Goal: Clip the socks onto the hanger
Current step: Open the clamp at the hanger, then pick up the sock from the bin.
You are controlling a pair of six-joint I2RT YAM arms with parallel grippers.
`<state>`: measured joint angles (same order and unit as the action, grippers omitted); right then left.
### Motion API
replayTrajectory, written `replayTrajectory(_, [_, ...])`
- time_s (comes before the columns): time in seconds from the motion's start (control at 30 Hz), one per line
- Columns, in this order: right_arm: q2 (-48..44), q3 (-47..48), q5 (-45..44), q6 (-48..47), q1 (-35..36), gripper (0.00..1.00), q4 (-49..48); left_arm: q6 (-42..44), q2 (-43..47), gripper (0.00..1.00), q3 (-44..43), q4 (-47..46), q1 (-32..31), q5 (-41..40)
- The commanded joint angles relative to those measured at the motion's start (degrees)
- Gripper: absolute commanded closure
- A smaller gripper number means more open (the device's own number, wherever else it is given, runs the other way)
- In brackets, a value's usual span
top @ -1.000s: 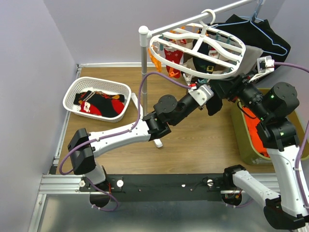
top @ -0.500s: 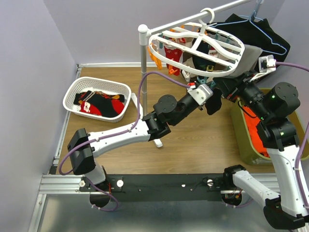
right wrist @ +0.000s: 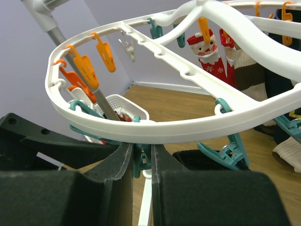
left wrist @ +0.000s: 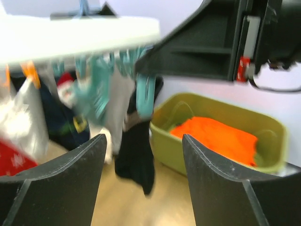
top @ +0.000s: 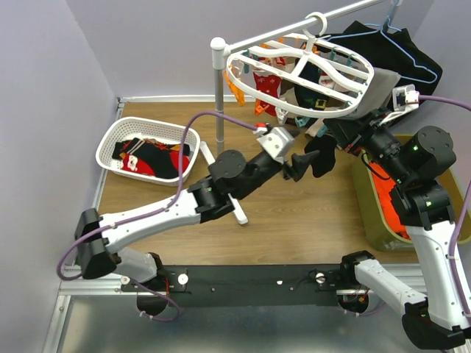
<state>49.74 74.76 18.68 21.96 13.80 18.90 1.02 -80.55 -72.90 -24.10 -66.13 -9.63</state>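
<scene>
The white oval hanger (top: 352, 93) hangs from the rail with teal and orange clips under it, and several socks are clipped on, among them a red one (top: 266, 82) and a Santa sock (right wrist: 207, 47). A black sock (top: 321, 158) dangles from a teal clip (left wrist: 145, 96) at the near rim. My left gripper (top: 298, 166) stands open just left of it, empty; in the left wrist view the sock (left wrist: 136, 155) hangs beyond the gripper (left wrist: 143, 141). My right gripper (right wrist: 142, 153) is shut on a teal clip (right wrist: 146, 159) under the rim (right wrist: 155, 127). More socks (top: 151, 156) lie in the basket.
The white lattice basket (top: 118, 134) stands at the left on the wooden table. A green bin (top: 368, 213) holding orange cloth (left wrist: 216, 136) stands at the right. The rail's upright pole (top: 218, 88) rises behind the left arm. A black garment (top: 397, 51) on a blue wire hanger hangs behind.
My left gripper has opened, let go of the black sock and drawn back to the left; the sock stays hanging from the hanger. My right gripper has closed on a teal clip.
</scene>
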Motion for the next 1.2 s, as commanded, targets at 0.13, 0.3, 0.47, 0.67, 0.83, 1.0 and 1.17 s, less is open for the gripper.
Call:
replayTrajectory(0.13, [-0.3,-2.4,-1.0,-1.3,-0.1,0.88,-1.2,-23.8,15.2,0.23,18.2,13.8,2.4,-9.0])
replayTrajectory(0.3, [-0.2,-2.7,-0.6,-1.9,-0.2,0.88,-0.6,-33.4,22.1,0.23,24.2,20.8,14.7,-9.3])
replayTrajectory(0.47, [-0.1,-2.9,-0.3,-2.2,-0.2,0.88,-0.2,-35.4,24.0,0.23,26.0,27.9,30.2,-8.4])
replayTrajectory(0.67, [0.0,-2.3,-0.3,-2.7,-0.1,0.88,0.4,-32.2,15.5,0.24,18.7,36.2,53.1,-7.0])
replayTrajectory(0.83, [0.3,-2.1,0.4,-2.9,-0.1,0.88,0.7,-30.3,1.6,0.25,10.0,35.5,63.3,-7.5])
replayTrajectory(1.0, [-0.1,-2.2,1.4,-2.4,-0.1,0.88,0.4,-31.2,-14.0,0.27,0.5,38.0,69.6,-9.4])
replayTrajectory(1.17, [-0.4,-2.0,0.6,-3.4,-0.1,0.88,1.5,-31.0,-23.8,0.31,-8.1,40.6,73.7,-11.2])
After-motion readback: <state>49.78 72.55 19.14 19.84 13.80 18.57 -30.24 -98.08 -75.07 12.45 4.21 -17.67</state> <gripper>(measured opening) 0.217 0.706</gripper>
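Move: The socks in the white basket lie about 22 cm ahead of the open left hand, 43 cm to its left and 38 cm below. The hanger stand's foot is some 15 cm ahead and 21 cm left of that hand, and the hung black sock about 5 cm ahead, 6 cm right and 8 cm lower. The right hand has a teal clamp between its fingertips; from it the basket's socks are roughly 18 cm ahead, 47 cm left and 41 cm down. Swinging left in a wide, fast arc, the left hand first backs off and sinks, then runs left, forward and down past the near side of the stand to above the basket, nearly 50 cm leftward in all. It turns well over 70 degrees counter-clockwise and tips downward, fingers staying open. The right hand keeps its hold on the teal clamp at the hanger's front rim, easing down 1.5 cm. ##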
